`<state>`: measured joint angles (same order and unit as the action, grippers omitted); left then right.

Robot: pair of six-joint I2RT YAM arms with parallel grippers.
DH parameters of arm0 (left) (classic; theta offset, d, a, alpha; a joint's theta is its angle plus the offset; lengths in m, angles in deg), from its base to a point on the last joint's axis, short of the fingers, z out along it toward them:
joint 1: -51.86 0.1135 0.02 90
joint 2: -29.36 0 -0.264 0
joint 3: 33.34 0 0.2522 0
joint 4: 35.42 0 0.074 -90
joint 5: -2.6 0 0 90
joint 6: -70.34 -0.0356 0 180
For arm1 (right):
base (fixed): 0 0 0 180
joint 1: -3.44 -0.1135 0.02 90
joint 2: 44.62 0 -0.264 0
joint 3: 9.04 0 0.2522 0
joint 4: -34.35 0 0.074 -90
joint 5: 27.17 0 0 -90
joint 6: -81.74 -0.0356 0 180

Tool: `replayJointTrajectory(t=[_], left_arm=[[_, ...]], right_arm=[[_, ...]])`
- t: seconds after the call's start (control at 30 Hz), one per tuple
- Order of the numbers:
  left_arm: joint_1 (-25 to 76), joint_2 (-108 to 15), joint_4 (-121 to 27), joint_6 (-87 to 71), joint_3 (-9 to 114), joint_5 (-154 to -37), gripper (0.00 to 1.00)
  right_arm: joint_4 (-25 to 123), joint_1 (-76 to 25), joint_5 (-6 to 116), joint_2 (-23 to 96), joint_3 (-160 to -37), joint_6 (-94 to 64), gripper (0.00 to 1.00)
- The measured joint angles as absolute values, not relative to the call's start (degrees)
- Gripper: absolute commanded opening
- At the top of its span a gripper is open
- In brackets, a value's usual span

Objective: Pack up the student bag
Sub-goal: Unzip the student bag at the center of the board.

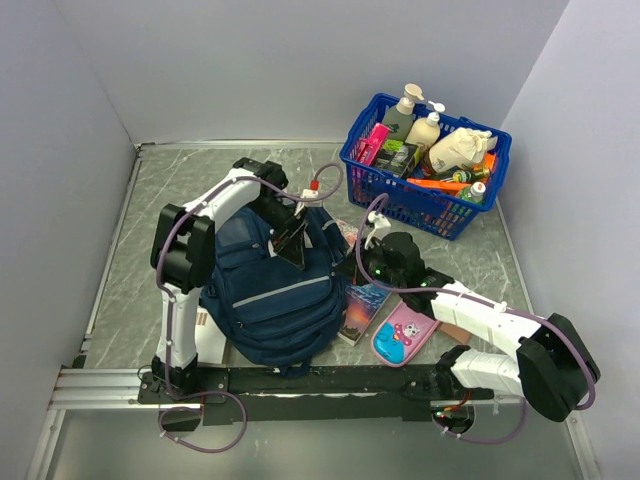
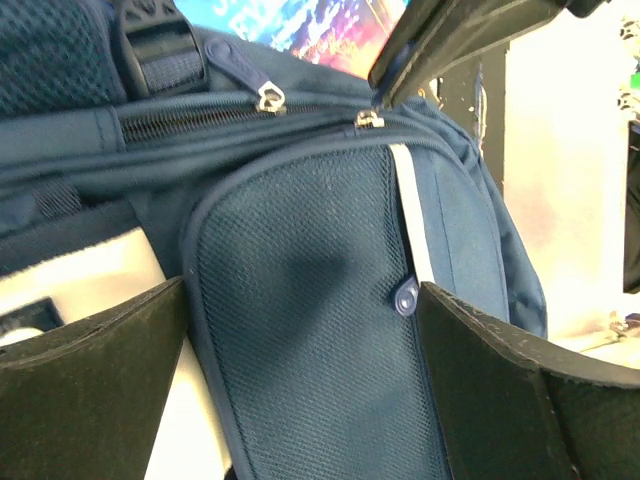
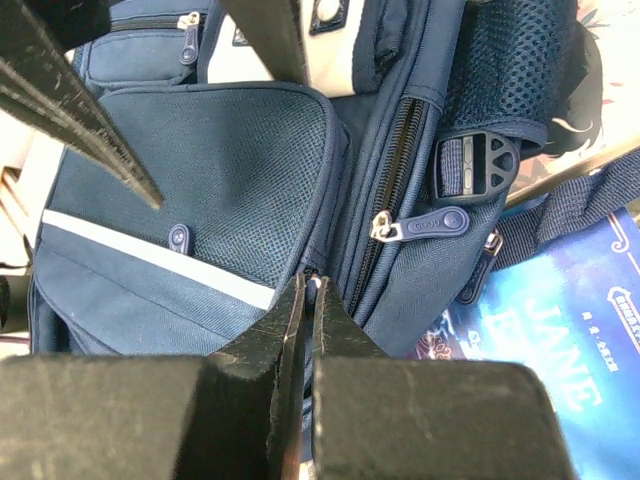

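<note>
The student bag (image 1: pixel 270 290), a navy backpack, lies front up in the middle of the table. My left gripper (image 1: pixel 292 238) hovers over its upper part, open, with one finger on either side of the mesh front pocket (image 2: pixel 300 330) and nothing gripped. At the bag's right edge my right gripper (image 1: pixel 362 262) is shut, its tips (image 3: pixel 312 285) pinching a small zipper pull (image 2: pixel 370 120) at the pocket's seam. A second zipper pull (image 3: pixel 430 224) lies free on the main zip beside it. The zips in view are closed.
A blue plastic basket (image 1: pixel 400 208) full of bottles and packets stands at the back right. A book (image 1: pixel 365 305) with a colourful cover and a pink pencil case (image 1: pixel 403 332) lie right of the bag, under my right arm. Walls close in on both sides.
</note>
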<state>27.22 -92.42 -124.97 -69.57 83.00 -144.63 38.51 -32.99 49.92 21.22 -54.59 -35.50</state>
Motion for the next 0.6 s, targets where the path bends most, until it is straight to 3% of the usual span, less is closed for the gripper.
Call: replayJointTrajectory(t=[0.13,0.2,0.3,0.33,0.37,0.6], left_arm=[[26.7,-92.4,-122.1,-68.3,82.8,-144.8,0.7],[26.0,-92.4,-120.6,-68.6,81.8,-144.3,0.63],[24.6,-92.3,-117.5,-69.9,79.4,-142.3,0.35],[24.2,-92.3,-116.5,-69.9,78.6,-141.6,0.12],[23.9,-92.1,-115.1,-69.8,77.8,-141.0,0.01],[23.5,-91.9,-113.5,-64.8,79.4,-138.7,0.01]], right_arm=[[37.9,-33.5,50.1,21.2,-54.5,-35.5,0.0],[37.9,-33.6,50.1,21.2,-54.5,-35.6,0.0],[38.8,-34.0,49.7,21.2,-54.4,-35.6,0.0],[39.3,-34.2,49.4,21.2,-54.3,-35.6,0.0],[40.2,-34.3,48.9,21.2,-54.3,-35.6,0.0],[41.3,-34.6,49.4,21.2,-54.2,-35.5,0.0]])
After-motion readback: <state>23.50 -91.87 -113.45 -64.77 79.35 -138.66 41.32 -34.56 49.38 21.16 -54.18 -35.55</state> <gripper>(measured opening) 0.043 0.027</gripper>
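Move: The edge of the front pocket that the left hand goes for lies about 4 cm below its open fingers and 2 cm to the right, level with them fore and aft. From that hand, the zipper pull in the right fingers is some 8 cm right and 3 cm back, the white label about 5 cm ahead and 1 cm left, and the pale stripe roughly 6 cm back and 3 cm left. From the right hand, the pocket edge lies about 4 cm ahead and 6 cm left. The left hand sinks about 3.5 cm onto the bag while easing nearly 2 cm right, its wide-open fingers closing on the way to pinch the piped pocket edge beside the white label, then rises slightly with them shut. The right hand keeps its shut grip on the zipper pull and, after a short hold, shifts about 1.5 cm back towards the robot and 1 cm down. ##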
